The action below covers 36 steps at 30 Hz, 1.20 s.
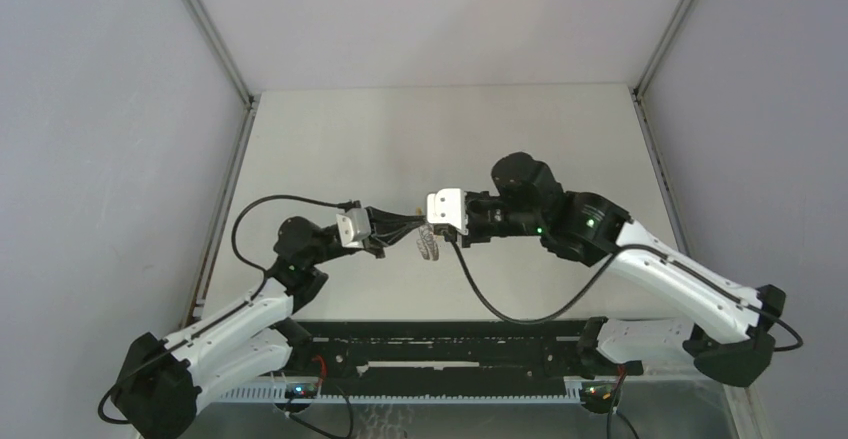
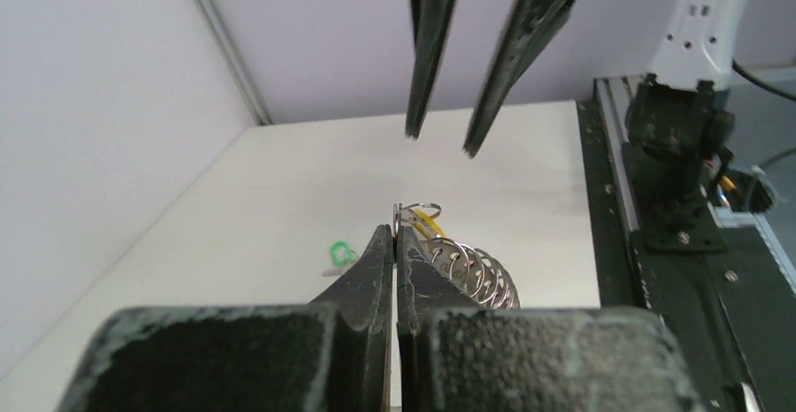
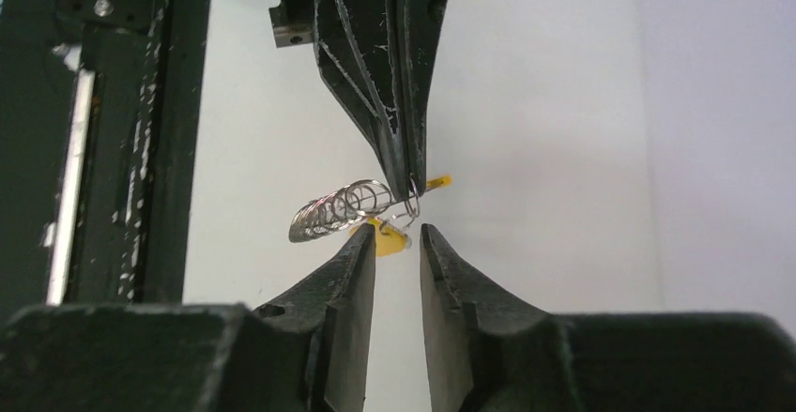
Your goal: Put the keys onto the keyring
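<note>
My left gripper [image 2: 395, 229] is shut on the keyring [image 2: 419, 210], a thin metal ring nipped edge-on at its fingertips above the table. A string of linked metal rings [image 2: 474, 273] hangs from it, and the orange-yellow key head [image 2: 425, 221] sits against the ring. In the right wrist view my right gripper [image 3: 396, 231] is open, its tips on either side of the yellow key head [image 3: 390, 241], just below the keyring [image 3: 411, 207] and the left gripper [image 3: 409, 185]. The green-headed key [image 2: 340, 252] lies on the table beyond the left gripper's tips. From above, both grippers meet at mid-table over the hanging rings [image 1: 430, 244].
A black rail [image 1: 450, 344] carrying the arm bases runs along the near table edge. Grey walls with metal corner posts [image 1: 215, 39] close in the white table [image 1: 450, 139] on the left, back and right.
</note>
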{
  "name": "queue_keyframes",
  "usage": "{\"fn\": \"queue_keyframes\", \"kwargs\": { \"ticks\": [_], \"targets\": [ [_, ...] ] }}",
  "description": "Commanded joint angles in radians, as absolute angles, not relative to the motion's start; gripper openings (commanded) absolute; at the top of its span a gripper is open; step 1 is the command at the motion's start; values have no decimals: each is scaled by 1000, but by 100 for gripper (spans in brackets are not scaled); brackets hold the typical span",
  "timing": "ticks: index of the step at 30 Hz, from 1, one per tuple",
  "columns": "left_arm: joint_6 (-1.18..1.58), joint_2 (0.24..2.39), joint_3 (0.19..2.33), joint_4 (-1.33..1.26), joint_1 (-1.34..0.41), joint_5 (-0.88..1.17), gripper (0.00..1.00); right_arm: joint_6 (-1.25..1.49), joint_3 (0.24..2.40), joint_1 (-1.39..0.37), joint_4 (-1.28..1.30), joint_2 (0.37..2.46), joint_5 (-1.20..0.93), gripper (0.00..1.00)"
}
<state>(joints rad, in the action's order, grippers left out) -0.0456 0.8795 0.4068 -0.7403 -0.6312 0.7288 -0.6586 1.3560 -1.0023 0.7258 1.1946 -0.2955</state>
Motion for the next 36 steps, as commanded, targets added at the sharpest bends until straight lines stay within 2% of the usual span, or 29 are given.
{"fn": "queue_keyframes", "kwargs": {
  "ticks": [1,8,19,36],
  "targets": [
    [49,867,401,-919,-635,618,0,-648,1289,-1013,525,1102,-238,26],
    [115,877,383,-1035,-635,559,0,-659,1166,-1018,367,1063,-147,26],
    [123,882,374,-1042,-635,491,0,-686,1127,-1077,239,1070,-17,26],
    [120,888,379,-1044,-638,475,0,-696,1112,-1083,182,1090,-32,26]
  ]
}}
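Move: From the right hand's slightly open fingers, the metal ring at the left fingertips lies about 4 cm to its left, 1 cm ahead and 3 cm below. The yellow tag is some 3 cm left, level fore and aft, and 4 cm below; the coil of keys hangs about 3 cm left, 2 cm back and 6 cm below. For the left hand, already pinching it, the ring is right at the tips, 1 cm to its right and otherwise level. The left hand keeps the metal ring pinched and carries it up about 5 cm and some 2.5 cm forward, drifting slightly left, while its fingertips tip upward and swing a little forward. The right hand, fingers staying slightly open, rises, dips partway while travelling forward, then climbs again, ending about 3 cm higher and 3 cm farther out; it rolls and lifts its fingertips out of their steep downward slant, bringing them closer to the ring, though no touch can be made out. ##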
